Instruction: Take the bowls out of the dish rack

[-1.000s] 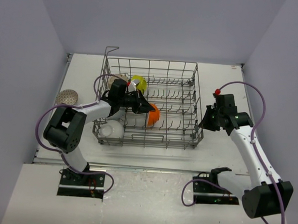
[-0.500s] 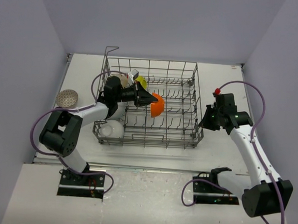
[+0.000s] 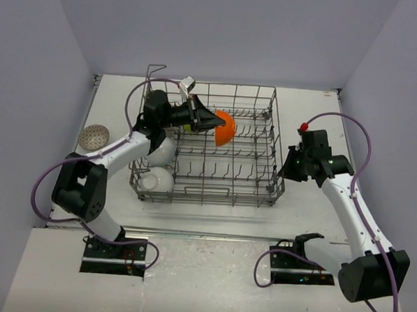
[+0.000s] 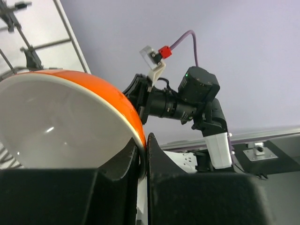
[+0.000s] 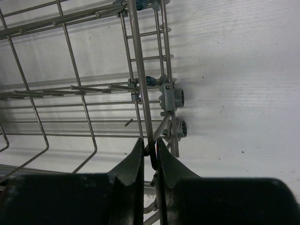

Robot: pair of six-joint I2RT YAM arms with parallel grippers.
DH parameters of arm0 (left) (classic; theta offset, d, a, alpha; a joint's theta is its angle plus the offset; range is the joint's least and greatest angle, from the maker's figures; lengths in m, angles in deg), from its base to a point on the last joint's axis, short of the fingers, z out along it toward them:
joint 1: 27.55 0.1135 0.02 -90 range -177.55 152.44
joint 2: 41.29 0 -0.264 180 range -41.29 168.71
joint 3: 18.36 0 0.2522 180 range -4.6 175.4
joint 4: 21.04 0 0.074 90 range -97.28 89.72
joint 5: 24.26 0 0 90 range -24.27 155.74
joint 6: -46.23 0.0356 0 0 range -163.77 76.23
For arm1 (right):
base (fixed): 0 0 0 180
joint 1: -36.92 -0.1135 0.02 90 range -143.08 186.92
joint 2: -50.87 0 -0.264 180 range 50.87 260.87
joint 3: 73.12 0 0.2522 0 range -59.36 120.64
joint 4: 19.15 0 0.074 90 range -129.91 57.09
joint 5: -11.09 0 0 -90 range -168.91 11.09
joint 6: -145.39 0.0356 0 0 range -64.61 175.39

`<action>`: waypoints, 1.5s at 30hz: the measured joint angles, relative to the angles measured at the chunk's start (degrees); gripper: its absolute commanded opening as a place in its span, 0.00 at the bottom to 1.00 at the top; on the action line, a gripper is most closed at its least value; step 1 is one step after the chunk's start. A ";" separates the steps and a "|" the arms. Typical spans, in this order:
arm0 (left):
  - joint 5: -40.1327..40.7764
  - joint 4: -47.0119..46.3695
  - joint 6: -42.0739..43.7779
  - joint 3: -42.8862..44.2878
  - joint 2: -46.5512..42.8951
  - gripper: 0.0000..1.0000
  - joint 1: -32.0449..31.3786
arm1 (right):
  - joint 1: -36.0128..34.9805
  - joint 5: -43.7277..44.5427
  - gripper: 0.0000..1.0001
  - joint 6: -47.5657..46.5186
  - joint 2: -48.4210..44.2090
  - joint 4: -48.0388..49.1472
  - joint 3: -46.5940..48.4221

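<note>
The grey wire dish rack [image 3: 244, 173] stands in the middle of the table. My left gripper [image 3: 212, 121] is shut on the rim of an orange bowl [image 3: 224, 128] with a white inside [image 4: 61, 122], held in the air above the rack's back half. In the left wrist view the gripper [image 4: 143, 152] pinches the rim, one finger inside and one outside. A white bowl [image 3: 156, 180] sits upside down in the rack's front left corner. A sliver of a yellow-green bowl [image 3: 186, 127] shows behind the left arm. My right gripper [image 3: 287, 171] [image 5: 151, 149] is shut on the rack's right rim wire [image 5: 140, 84].
A speckled grey bowl [image 3: 94, 134] lies on the table left of the rack. Rows of upright tines fill the rack's floor. A tall wire handle [image 3: 156, 69] sticks up at the rack's back left corner. Walls close in on three sides.
My left gripper has lifted the orange bowl up out of the tines and carried it toward the rack's back. The right arm has stayed still on the rim wire.
</note>
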 measured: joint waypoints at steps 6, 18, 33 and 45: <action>5.03 24.33 15.37 13.84 -3.65 0.00 0.11 | 0.00 0.00 0.00 -0.02 0.46 -0.09 0.35; 31.28 67.04 45.13 27.41 -16.90 0.00 8.81 | 0.00 -0.13 0.00 -0.39 1.16 -0.26 0.83; 68.39 90.42 53.70 32.30 -28.94 0.00 9.92 | 0.00 -0.24 0.00 -1.64 3.74 -2.03 3.08; 76.59 96.94 50.64 16.81 -16.70 0.00 21.03 | 0.00 -0.31 0.00 -1.97 3.74 -2.12 3.15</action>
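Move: Held by its rim in the left hand above the rack, the orange bowl is bound for bare table left of the rack, about 42 cm to the left, 6 cm nearer and 26 cm below. The patterned bowl stands about 14 cm beyond that spot and 5 cm farther left. In the rack, 22 cm left of the hand, sit two white bowls: one roughly level with it, one 9 cm nearer. From the right hand, the spot lies some 70 cm left and 2 cm ahead. Lifting another 7 cm or so, the left hand sweeps left across the rack and past its left side, about 36 cm in all, then sinks nearly 20 cm from its high point towards the table. Its fingers keep their pinch on the orange bowl's rim while the wrist swings them from pointing right to steeply down. The right hand keeps its hold on the rack's right rim. ##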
